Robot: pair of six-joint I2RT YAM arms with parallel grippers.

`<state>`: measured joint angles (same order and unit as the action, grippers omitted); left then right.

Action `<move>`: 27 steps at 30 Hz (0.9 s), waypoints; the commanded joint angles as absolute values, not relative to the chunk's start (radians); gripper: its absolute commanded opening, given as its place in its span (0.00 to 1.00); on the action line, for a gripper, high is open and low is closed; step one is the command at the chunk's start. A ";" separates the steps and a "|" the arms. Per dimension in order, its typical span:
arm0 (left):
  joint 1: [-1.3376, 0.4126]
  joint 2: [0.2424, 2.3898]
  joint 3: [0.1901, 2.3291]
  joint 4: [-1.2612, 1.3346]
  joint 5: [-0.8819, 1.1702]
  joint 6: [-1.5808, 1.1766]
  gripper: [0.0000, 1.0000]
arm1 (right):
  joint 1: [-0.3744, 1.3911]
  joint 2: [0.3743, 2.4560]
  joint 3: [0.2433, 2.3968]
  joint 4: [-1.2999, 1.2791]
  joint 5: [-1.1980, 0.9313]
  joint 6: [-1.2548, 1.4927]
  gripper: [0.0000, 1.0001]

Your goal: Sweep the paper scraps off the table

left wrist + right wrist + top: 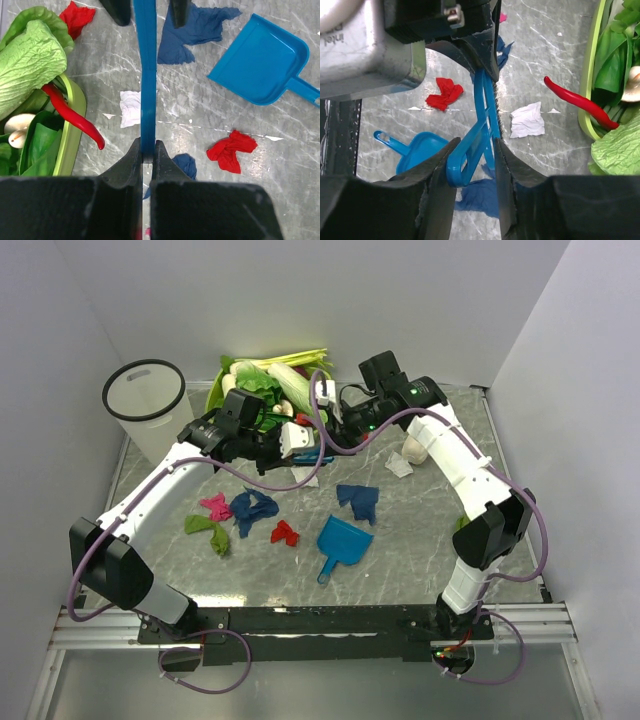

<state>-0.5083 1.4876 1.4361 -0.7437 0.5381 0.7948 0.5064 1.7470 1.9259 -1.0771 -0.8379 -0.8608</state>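
Note:
A blue hand brush [148,75] hangs over the table [420,550], held by my left arm. My left gripper [147,155] is shut on its thin blue bar. My right gripper [475,150] is closing its open fingers around the brush's looped handle [465,157]. Paper scraps lie below: pink [215,507], green [210,532], dark blue [252,508], red [285,532], a second dark blue [358,500] and white [399,466]. The wrist views show a white scrap [131,107] under the brush and a red scrap [231,150] nearby.
A light-blue dustpan [342,543] lies in front of the scraps. A lime-green tray [215,390] of leafy vegetables stands at the back, with a red chili [70,112] hanging over its rim. A white bin [148,405] stands back left. White walls surround the table.

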 commanded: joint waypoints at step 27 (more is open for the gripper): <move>-0.572 1.368 1.037 -0.288 0.614 0.016 0.76 | 0.267 1.060 1.404 -0.785 -0.135 -0.264 0.00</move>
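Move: The right hand's open fingers straddle the handle of the blue brush; the brush's middle is about 3 cm left of that hand and 3 cm below. On the table some 27 cm down lie the white scrap, 4 cm ahead and 3 cm left, and the navy scrap, 2 cm back and 9 cm right. From the left hand, still gripping the brush, its middle is level ahead, about 4 cm right and 2 cm up. Right fingers close on the brush handle, left fingers open, and the right carries it some 18 cm right. ##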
